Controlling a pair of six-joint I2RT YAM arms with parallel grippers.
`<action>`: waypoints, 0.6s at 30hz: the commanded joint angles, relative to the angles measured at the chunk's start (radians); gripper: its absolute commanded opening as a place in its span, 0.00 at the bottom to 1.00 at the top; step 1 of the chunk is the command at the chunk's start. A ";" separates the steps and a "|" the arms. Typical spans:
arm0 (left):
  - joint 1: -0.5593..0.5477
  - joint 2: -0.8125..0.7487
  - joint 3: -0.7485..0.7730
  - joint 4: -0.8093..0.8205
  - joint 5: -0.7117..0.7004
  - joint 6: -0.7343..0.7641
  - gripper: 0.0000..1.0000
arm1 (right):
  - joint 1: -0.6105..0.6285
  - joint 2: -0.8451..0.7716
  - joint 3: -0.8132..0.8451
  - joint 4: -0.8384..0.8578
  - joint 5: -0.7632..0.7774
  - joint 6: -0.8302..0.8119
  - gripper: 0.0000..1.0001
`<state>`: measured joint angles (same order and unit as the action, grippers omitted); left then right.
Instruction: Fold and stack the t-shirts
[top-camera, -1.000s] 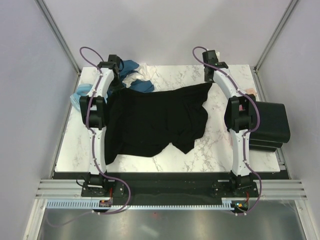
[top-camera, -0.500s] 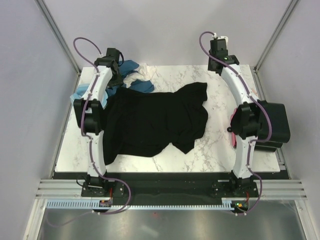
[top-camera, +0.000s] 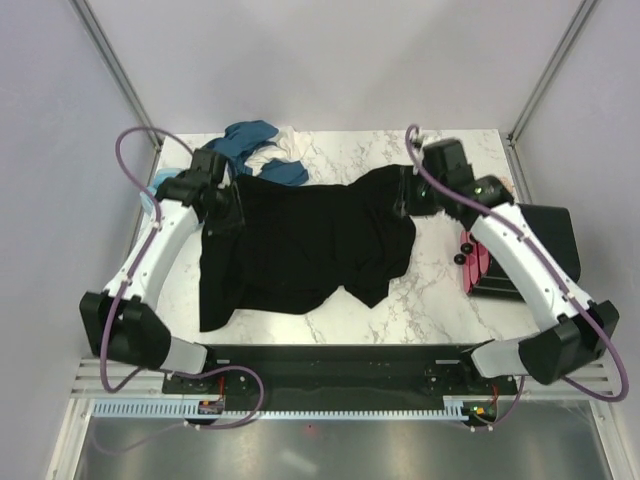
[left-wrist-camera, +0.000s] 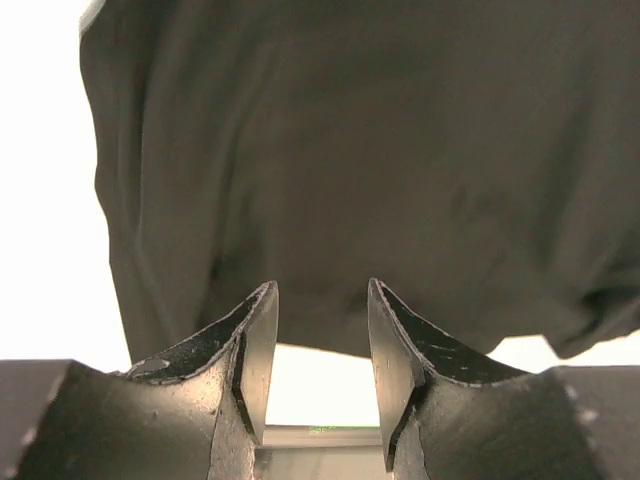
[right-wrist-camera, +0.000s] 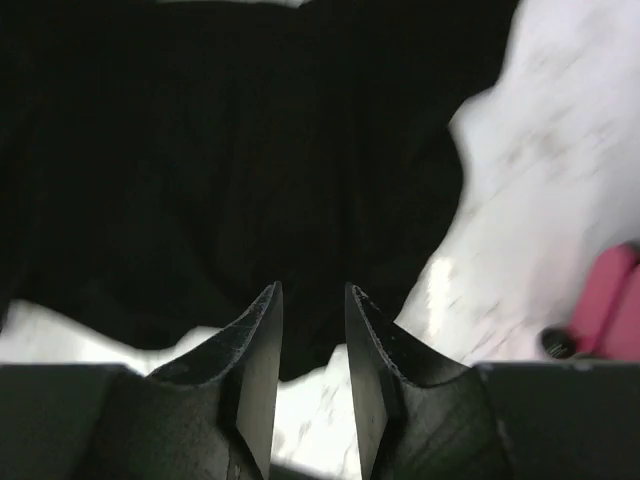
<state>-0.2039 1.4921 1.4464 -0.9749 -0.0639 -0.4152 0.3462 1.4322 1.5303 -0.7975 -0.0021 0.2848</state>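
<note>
A black t-shirt lies spread and rumpled across the middle of the table; it also fills the left wrist view and the right wrist view. My left gripper hovers over its far left corner, open, with black cloth and bright table showing between the fingers. My right gripper hangs over the far right corner, open too and holding nothing. More t-shirts sit bunched at the back left: teal-blue, white and light blue.
A black box with a pink-red, knobbed front sits at the table's right edge. The marble tabletop shows bare between the shirt and that box. Grey walls close in on both sides.
Both grippers have opened and let go of the black shirt's far corners, which dropped onto the table. Both arms have swung up and outward, their wrists coming nearer from the far edge.
</note>
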 joint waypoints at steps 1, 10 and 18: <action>0.011 -0.147 -0.204 0.005 0.059 0.015 0.49 | 0.112 -0.136 -0.243 -0.088 -0.121 0.126 0.38; 0.031 -0.309 -0.426 -0.036 0.044 -0.111 0.51 | 0.250 -0.312 -0.518 -0.140 -0.113 0.223 0.39; 0.037 -0.363 -0.541 -0.096 0.000 -0.195 0.51 | 0.428 -0.279 -0.625 -0.065 -0.090 0.293 0.40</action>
<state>-0.1741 1.1572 0.9195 -1.0283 -0.0425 -0.5362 0.6971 1.1179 0.9451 -0.9241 -0.1009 0.5179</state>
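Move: The black t-shirt lies spread out below both hands. Its near left corner is about 22 cm back from my left hand, 8 cm to its left and 16 cm below. Its near right corner is some 18 cm back from my right hand, 9 cm left and 24 cm down. The teal shirt lies about 28 cm ahead of my left hand and 4 cm right, and the red-edged black box about 33 cm to the right of my right hand and 3 cm back. I draw both empty hands back over the black t-shirt and sink them towards its near corners, quick at first, then slower. My right hand comes back about 20 cm and down 13, drifting slightly left, its fingers tipping some 30 degrees further towards the table. My left hand travels back about 13 cm and down 9, tipping down more mildly. Both grippers stay part-open, touching nothing. ##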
